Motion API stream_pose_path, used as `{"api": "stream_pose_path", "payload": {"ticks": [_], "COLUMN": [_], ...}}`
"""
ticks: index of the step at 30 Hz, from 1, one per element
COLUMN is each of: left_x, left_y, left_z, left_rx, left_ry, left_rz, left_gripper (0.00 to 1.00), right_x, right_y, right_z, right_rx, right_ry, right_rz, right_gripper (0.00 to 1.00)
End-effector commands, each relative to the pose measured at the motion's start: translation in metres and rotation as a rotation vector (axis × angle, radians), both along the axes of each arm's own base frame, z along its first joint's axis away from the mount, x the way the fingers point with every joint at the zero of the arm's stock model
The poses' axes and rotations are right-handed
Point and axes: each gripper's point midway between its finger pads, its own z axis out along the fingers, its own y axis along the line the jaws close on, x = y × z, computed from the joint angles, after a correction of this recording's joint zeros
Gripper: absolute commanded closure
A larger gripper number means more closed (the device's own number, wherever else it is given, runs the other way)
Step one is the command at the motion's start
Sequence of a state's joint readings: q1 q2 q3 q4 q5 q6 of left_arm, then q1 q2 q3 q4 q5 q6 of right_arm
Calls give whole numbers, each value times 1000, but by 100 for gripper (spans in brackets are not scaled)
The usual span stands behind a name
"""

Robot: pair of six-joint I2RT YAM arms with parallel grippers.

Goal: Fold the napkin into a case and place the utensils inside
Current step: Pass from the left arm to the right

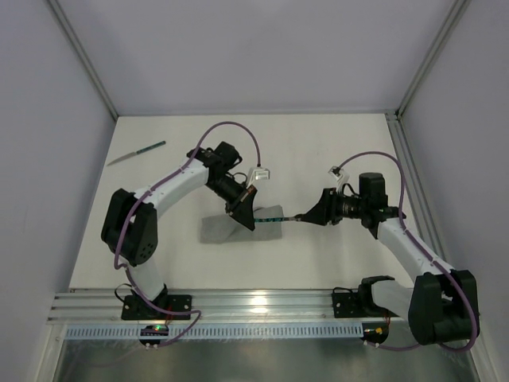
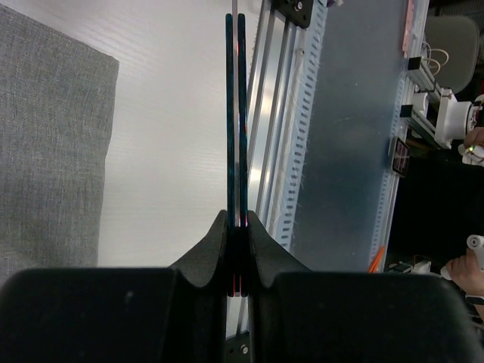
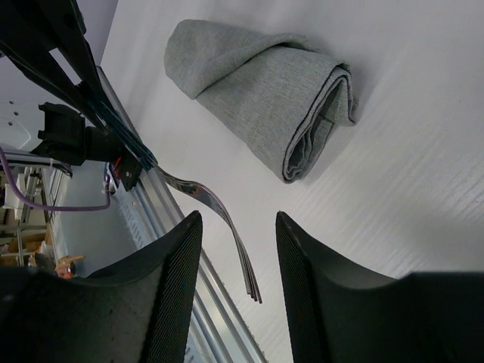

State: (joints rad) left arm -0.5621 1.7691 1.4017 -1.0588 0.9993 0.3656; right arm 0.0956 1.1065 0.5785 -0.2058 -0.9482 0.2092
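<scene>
My left gripper (image 1: 246, 213) is shut on the teal handle of the fork (image 1: 272, 220), which sticks out level to the right above the table. In the left wrist view the handle (image 2: 236, 113) shows edge-on, pinched between the fingers of the left gripper (image 2: 237, 221). The fork's silver tines (image 3: 242, 257) hang between the fingers of my right gripper (image 3: 238, 215), which is open and clear of them on both sides. The grey napkin (image 1: 219, 229), loosely folded (image 3: 265, 98), lies on the table beneath the left gripper. The knife (image 1: 137, 153) rests at the table's far left.
An aluminium rail (image 1: 254, 302) runs along the near table edge, just beyond the fork in both wrist views. White enclosure walls (image 1: 79, 72) close off the left, right and back sides.
</scene>
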Motion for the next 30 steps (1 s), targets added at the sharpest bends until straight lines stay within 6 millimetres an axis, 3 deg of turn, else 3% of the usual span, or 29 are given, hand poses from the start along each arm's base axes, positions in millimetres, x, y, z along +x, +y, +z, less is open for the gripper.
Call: {"api": "stream_pose_path", "payload": {"ticks": [1, 10, 15, 19, 23, 28, 30], "left_x": [3, 8, 11, 19, 24, 25, 27], "left_y": [-7, -12, -6, 0, 6, 10, 11], "left_z": [21, 21, 3, -13, -25, -34, -37], "left_rx": [-89, -98, -23, 61, 118, 145, 152], "left_ry": [-42, -35, -33, -56, -82, -82, -98], "left_rz": [-1, 25, 42, 72, 78, 68, 69], "left_gripper": [100, 100, 100, 87, 82, 52, 46], "right_x": [0, 3, 6, 6, 3, 0, 0], "right_y": [6, 9, 10, 8, 5, 3, 2], "right_z": [8, 13, 22, 20, 9, 0, -3], "right_rx": [56, 92, 107, 94, 61, 37, 24], "right_ry": [-17, -12, -29, 1, 36, 68, 78], "right_rz": [21, 16, 4, -13, -15, -19, -22], "right_gripper": [53, 72, 86, 96, 97, 97, 97]}}
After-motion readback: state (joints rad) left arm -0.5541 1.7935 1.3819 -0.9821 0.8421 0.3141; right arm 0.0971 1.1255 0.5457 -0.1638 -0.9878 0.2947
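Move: The fork hangs in the air between the hands, its handle end already in the left fingers and its tines just inside the open right fingertips. From the right hand the fork's middle is about 9 cm left, 1 cm back and 1 cm higher; from the left hand it is some 9 cm right, 3 cm ahead and 1 cm lower. The folded napkin lies about 14 cm below the left hand, some 7 cm ahead and 4 cm to its left. The right fingers close on the fork's tines and pinch them, that hand staying within about a centimetre of its place. The left hand keeps its grip on the handle, easing slightly forward, until the right is shut; then its fingers open to about half, and it sinks some 3 cm and goes about 2 cm forward. ##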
